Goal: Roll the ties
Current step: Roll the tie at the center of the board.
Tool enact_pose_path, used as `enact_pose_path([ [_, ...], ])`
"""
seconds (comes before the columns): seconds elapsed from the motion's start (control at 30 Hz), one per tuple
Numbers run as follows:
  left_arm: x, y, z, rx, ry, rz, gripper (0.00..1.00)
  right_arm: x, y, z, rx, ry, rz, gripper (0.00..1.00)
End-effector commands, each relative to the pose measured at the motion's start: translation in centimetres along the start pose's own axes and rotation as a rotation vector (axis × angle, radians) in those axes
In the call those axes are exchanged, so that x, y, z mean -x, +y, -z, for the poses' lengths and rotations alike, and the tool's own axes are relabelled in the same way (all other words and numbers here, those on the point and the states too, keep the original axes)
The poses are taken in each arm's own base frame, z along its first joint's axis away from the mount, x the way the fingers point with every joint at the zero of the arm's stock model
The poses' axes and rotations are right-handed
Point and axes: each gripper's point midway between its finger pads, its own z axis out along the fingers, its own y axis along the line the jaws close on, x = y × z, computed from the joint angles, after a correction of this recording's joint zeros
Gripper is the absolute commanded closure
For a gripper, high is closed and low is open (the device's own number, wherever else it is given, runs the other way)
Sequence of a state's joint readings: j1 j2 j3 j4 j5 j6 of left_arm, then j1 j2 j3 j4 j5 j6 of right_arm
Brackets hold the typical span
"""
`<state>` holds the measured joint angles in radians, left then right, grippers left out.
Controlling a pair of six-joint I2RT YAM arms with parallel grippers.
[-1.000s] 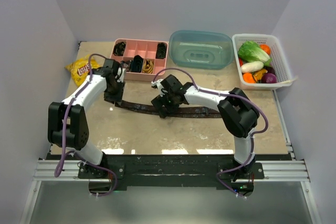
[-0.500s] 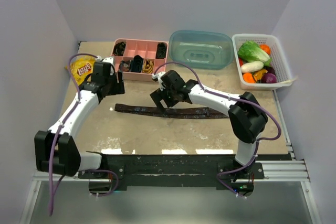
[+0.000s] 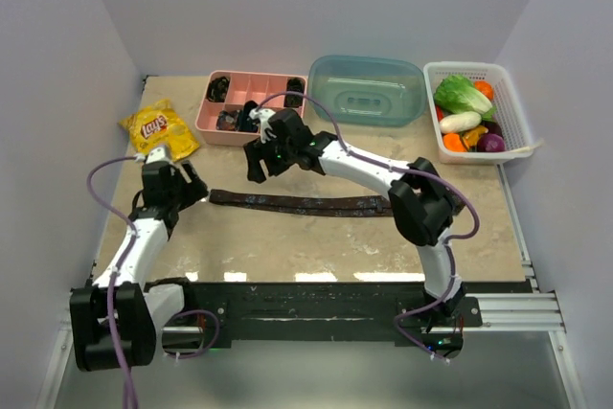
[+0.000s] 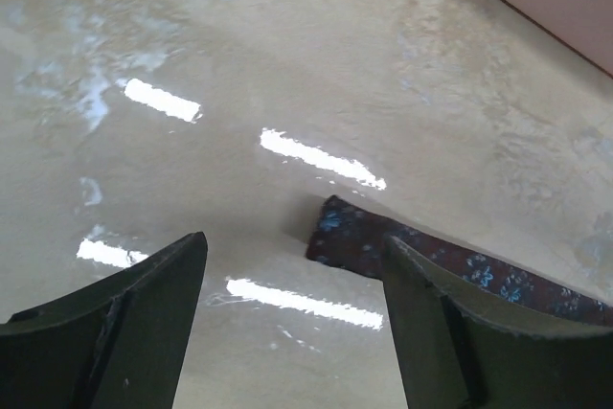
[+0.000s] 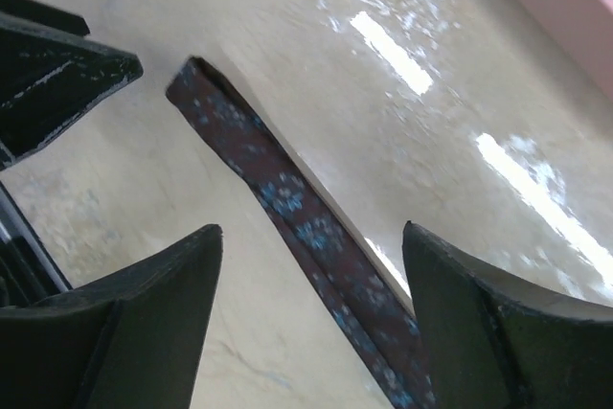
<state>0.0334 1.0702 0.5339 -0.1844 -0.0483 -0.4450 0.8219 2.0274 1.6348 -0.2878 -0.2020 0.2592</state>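
Note:
One of the ties, dark maroon with small blue flowers, lies flat and unrolled across the middle of the table. My left gripper is open just left of its left end. The left wrist view shows that end on the table close to my right finger, with nothing between the jaws of my left gripper. My right gripper hovers open above and behind the tie's left part. In the right wrist view the tie runs diagonally under the gap of my right gripper, not gripped.
A pink divided tray holding dark coils stands at the back, with a yellow chip bag to its left. A teal tub and a white basket of vegetables stand at the back right.
My left gripper has opened, let go of the tie's left end and moved slightly to the left. My right gripper has lifted off the tie's middle and moved left and back.

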Motion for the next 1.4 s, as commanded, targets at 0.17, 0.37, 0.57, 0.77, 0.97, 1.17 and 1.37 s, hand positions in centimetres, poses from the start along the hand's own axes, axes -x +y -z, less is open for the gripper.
enact_pose_path([
  [0.17, 2.9, -2.8, 0.4, -0.412, -0.2, 0.18, 0.24, 2.0, 4.0, -3.9, 0.165, -0.025, -0.026, 0.55],
  [0.37, 1.6, -3.7, -0.4, -0.496, -0.171, 0.206, 0.33, 2.2, 5.4, -5.3, 0.2, -0.044, -0.044, 0.73],
  [0.57, 0.0, -2.7, -1.5, -0.446, -0.13, 0.209, 0.42, 2.2, 6.3, -6.4, 0.227, -0.036, -0.044, 0.9],
  [0.77, -1.0, -1.9, -2.2, -0.404, -0.094, 0.221, 0.48, 1.7, 7.8, -7.5, 0.251, -0.018, -0.028, 1.0],
  [0.97, -1.8, -1.3, -2.8, -0.368, -0.07, 0.236, 0.49, -0.3, 8.0, -9.5, 0.247, 0.027, -0.026, 1.0],
  [1.17, -2.5, -1.3, -3.2, -0.381, -0.05, 0.244, 0.49, -1.7, 7.6, -10.9, 0.223, 0.05, -0.028, 1.0],
  [1.37, -2.9, -1.5, -3.3, -0.4, -0.046, 0.241, 0.52, -3.7, 6.2, -12.8, 0.169, 0.097, -0.041, 1.0],
])
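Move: Both hands go for the same place, the tie's left end: from the left hand it lies about 3 cm to the right, 1 cm ahead and some 6 cm below; from the right hand about 12 cm to the left, 3 cm back and 11 cm below. The pink organizer's middle is roughly 21 cm farther out than that end and 9 cm to the right of it; the chip bag is about 15 cm farther out and 13 cm to the left of it. The right hand's shut fingertips come down on the tie just inside its left end: open at first, they close while the hand travels some 11 cm left, dipping and rising slightly, then it sinks steeply and a little back. The left hand swings briefly left, then right, rolling its left side down over 20 degrees, and sinks about 5 cm, half-closing its fingers around the tie's end without pinching it. ##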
